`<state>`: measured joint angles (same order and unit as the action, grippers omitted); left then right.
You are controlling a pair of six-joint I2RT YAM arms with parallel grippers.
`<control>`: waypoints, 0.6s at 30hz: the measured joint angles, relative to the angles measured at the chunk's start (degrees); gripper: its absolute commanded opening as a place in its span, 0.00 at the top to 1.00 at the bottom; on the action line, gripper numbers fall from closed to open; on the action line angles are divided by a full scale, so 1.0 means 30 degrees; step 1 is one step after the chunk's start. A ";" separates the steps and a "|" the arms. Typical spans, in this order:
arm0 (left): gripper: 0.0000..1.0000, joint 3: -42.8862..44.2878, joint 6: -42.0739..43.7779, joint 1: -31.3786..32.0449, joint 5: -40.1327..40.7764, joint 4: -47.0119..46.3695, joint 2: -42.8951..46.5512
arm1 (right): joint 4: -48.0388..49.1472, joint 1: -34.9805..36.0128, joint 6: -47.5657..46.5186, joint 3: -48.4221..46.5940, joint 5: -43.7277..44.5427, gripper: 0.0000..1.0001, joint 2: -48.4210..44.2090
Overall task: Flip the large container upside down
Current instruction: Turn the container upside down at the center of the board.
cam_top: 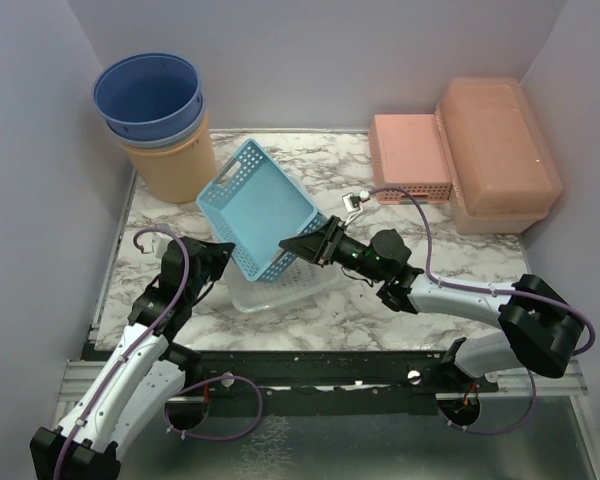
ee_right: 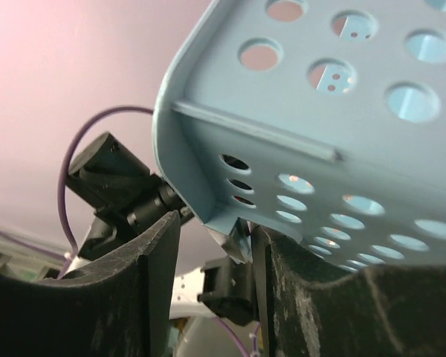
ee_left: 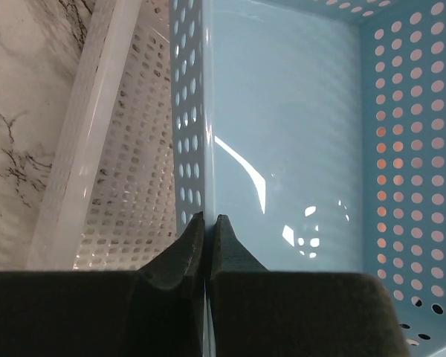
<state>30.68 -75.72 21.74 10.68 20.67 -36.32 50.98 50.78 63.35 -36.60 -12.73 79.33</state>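
A peach-orange lidded box stands at the back right, and neither gripper touches it. The large container, a light blue perforated basket (cam_top: 258, 208), is held tilted in the air above the table's middle. My left gripper (cam_top: 220, 262) is shut on that basket's side wall (ee_left: 197, 134), one finger on each face of it (ee_left: 207, 218). My right gripper (cam_top: 305, 244) is at the basket's right corner. In the right wrist view its jaws (ee_right: 215, 227) stand apart around the corner rim (ee_right: 230, 223), with the right finger (ee_right: 297, 275) against the basket and the left one clear of it.
A white perforated basket (cam_top: 280, 290) lies under the blue one, also in the left wrist view (ee_left: 126, 186). A pink perforated basket (cam_top: 410, 158) sits bottom-up beside the peach box. A blue bucket (cam_top: 150, 95) is stacked in an orange bucket (cam_top: 175, 168) at the back left. Walls enclose three sides.
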 measured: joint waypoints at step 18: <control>1.00 -0.0095 -0.0619 -0.0087 0.0554 -0.0146 0.0962 | -0.0299 0.0219 -0.1158 -0.1384 0.2018 0.84 0.0539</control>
<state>30.39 -77.58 21.47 12.34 20.23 -33.43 50.09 51.44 59.88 -40.75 -6.68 80.95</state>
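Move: Just forward of the right fingers, about 2 cm, and perhaps 1 cm above them is the rim of the raised right end of the blue container. The white container is some 20 cm below and 4 cm ahead of the right hand; the pink one is roughly 24 cm ahead, 30 cm right and 18 cm down. From the left hand, already gripping the blue container's left rim, that right-end rim lies about 11 cm right, 2 cm ahead and 6 cm up. Sliding forward about 2 cm and up nearly as much, with a slight clockwise turn, the open right hand settles over the raised end's rim, then stops and closes its fingers to pinch that edge near the corner. The left hand keeps its pinch on the left rim and lifts some 1.5 cm. ##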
